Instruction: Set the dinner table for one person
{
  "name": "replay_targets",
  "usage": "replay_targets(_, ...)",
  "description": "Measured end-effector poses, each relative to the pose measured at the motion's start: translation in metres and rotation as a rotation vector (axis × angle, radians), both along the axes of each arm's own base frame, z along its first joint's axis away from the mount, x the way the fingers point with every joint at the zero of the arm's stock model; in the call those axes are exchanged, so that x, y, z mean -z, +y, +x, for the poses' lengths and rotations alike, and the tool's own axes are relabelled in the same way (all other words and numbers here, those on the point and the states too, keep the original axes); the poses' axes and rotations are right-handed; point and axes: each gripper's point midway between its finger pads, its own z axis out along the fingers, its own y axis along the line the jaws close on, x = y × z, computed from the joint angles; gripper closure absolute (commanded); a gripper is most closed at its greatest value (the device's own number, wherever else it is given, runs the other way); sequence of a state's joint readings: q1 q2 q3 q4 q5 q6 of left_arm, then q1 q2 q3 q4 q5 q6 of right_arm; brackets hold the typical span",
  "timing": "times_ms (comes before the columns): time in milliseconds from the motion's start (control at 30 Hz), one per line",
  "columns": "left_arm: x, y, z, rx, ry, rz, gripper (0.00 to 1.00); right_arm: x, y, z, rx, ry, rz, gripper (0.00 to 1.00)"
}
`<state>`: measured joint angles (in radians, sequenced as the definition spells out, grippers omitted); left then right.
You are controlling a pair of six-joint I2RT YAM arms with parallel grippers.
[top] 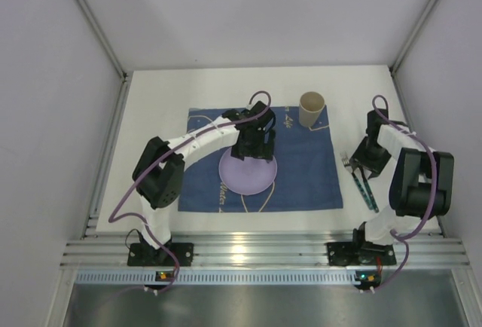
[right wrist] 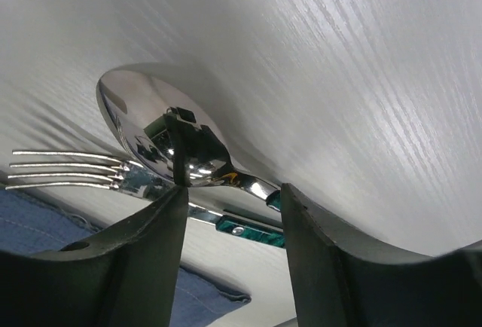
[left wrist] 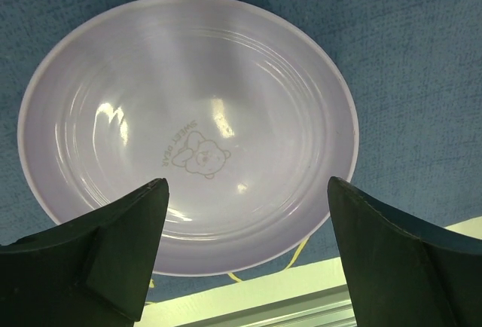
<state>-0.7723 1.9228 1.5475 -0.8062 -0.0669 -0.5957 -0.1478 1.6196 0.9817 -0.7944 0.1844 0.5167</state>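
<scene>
The white dinner table (top: 151, 116) carries a blue placemat (top: 309, 169) with a lilac plate (top: 247, 176) on it. My left gripper (top: 252, 146) hovers over the plate's far part. In the left wrist view it (left wrist: 245, 184) is open and empty, its fingers (left wrist: 128, 236) above the plate. A spoon and a fork with teal handles (top: 367, 190) lie on the table right of the mat. My right gripper (right wrist: 230, 191) is open, its fingers on either side of the spoon's neck (right wrist: 252, 186). The spoon bowl (right wrist: 135, 116) and fork tines (right wrist: 60, 169) lie beyond.
A tan paper cup (top: 312, 110) stands upright at the placemat's far right corner. A silver aluminium rail (top: 263, 252) runs along the near edge by the arm bases. Grey walls close in the table on three sides.
</scene>
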Motion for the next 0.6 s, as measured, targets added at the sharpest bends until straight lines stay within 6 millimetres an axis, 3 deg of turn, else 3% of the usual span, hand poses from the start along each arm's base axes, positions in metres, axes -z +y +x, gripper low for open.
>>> replay_targets(233,0.000,0.007,0.006,0.005,0.002,0.002,0.10,0.009,-0.011,0.005,-0.026,0.030,-0.051,0.68)
replay_targets(333,0.001,0.007,0.005,0.010,0.006,0.002,0.10,0.009,-0.017,0.005,-0.043,0.049,-0.080,1.00)
replay_targets(600,0.002,0.007,0.003,0.019,0.013,-0.001,0.10,0.001,-0.029,0.015,-0.084,0.048,-0.169,1.00)
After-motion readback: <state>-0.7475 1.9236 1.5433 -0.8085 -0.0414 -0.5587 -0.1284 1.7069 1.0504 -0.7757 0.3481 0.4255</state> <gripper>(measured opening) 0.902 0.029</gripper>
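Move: The right hand hovers low, fingertips 1-2 cm above the spoon's neck; the spoon's middle lies about 5 cm back and 2 cm to the right. The fork lies beside it, its middle 4 cm back and 1 cm left. The placemat's middle is roughly 28 cm left and 3 cm ahead, the cup about 14 cm left and 15 cm ahead. From the left hand the spoon is some 33 cm right, 8 cm back and 7 cm below. Rightward and a little forward, the right hand travels about 3 cm across the table away from the placemat, dipping about 1 cm and then rising again. Its half-open fingers close fully around the spoon's neck and pinch it, while the hand tilts some 10 degrees, left side down, with a slight counter-clockwise turn. ##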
